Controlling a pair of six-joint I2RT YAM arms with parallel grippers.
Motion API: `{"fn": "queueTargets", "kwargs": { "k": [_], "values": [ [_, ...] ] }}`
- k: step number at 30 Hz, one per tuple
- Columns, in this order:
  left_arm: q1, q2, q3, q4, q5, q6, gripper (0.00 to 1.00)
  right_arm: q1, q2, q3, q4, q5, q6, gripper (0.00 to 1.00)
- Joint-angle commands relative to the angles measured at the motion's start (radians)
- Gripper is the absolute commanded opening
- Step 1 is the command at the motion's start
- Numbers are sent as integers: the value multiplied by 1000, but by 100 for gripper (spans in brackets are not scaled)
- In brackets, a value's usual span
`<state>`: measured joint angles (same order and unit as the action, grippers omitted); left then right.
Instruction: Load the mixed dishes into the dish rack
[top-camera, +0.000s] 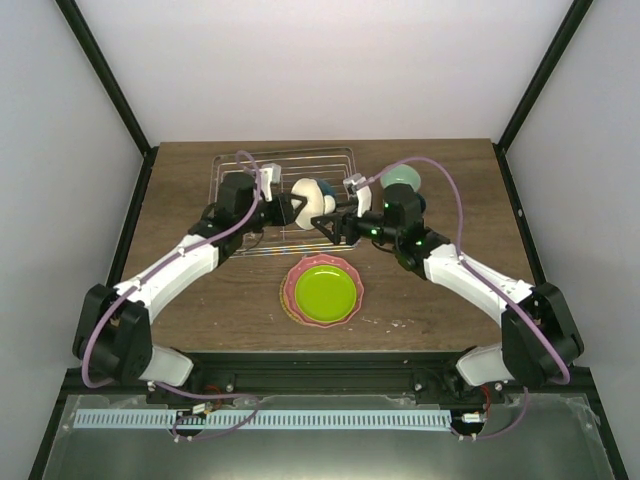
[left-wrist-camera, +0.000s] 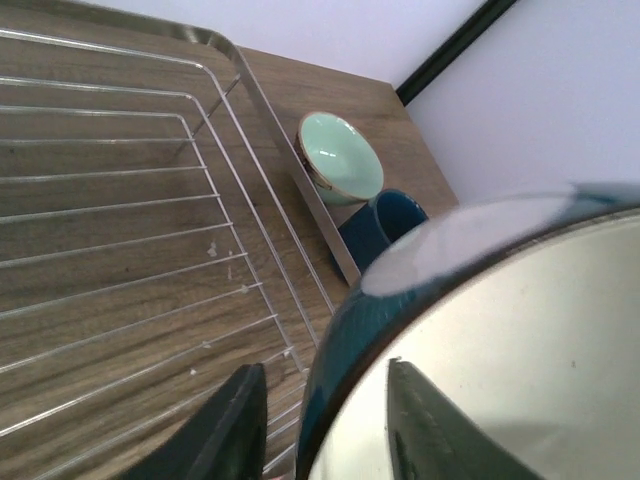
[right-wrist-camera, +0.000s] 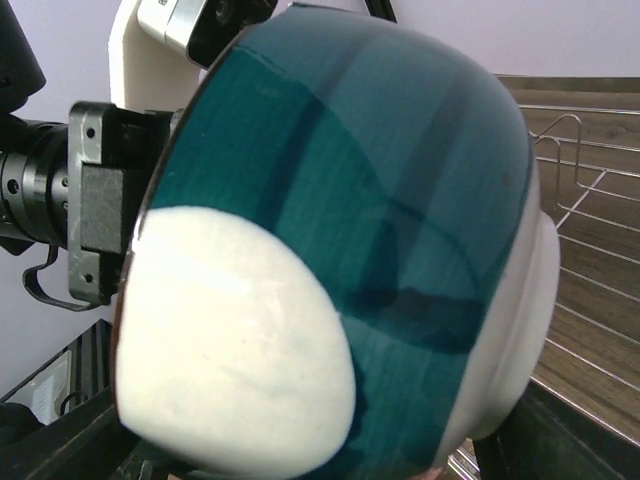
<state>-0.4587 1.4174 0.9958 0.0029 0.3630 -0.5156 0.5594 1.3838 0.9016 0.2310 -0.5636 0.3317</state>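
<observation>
The cream bowl, teal on its outside, is tipped on its side over the silver wire dish rack. My right gripper has the bowl between its fingers, low on the bowl's body. My left gripper straddles the rim. One of its fingers is inside the bowl. The other stands apart from the outer wall. The lime-green plate lies on the pink scalloped plate in front of the rack. The pale mint bowl and the dark blue mug sit right of the rack.
The rack's wire floor shows bare in the left wrist view, with upright prongs seen in the right wrist view. Walls close off the table at the back and sides.
</observation>
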Motion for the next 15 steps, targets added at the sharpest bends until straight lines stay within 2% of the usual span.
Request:
{"fn": "queueTargets", "kwargs": {
  "k": [1, 9, 12, 15],
  "values": [
    [1, 34, -4, 30, 2, -8, 42, 3, -4, 39, 54, 25, -44, 67],
    [28, 36, -16, 6, -3, -4, 73, 0, 49, 76, 17, 109, -92, 67],
    [41, 0, -26, -37, -39, 14, 87, 1, 75, 105, -23, 181, -130, 66],
    [56, -59, -37, -89, -82, 41, 95, 1, 104, 144, -65, 257, -165, 66]
  ]
}}
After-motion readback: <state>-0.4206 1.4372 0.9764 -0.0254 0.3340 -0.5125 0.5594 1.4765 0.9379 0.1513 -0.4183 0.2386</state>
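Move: The teal-and-white bowl is clasped in the right fingers, its middle some 3 cm to the left and 2 cm ahead of that hand. The rack's middle is about 10 cm left of the right hand, 5 cm ahead and 15 cm below; the green plate lies 17 cm back, level sideways; the green bowl 10 cm ahead and 18 cm right. From the left hand, at the bowl's rim, the bowl's middle is about 4 cm right, level fore-and-aft. Left opens wide, easing down-left; right, still gripping, carries the bowl 5 cm down and forward towards the rack. ##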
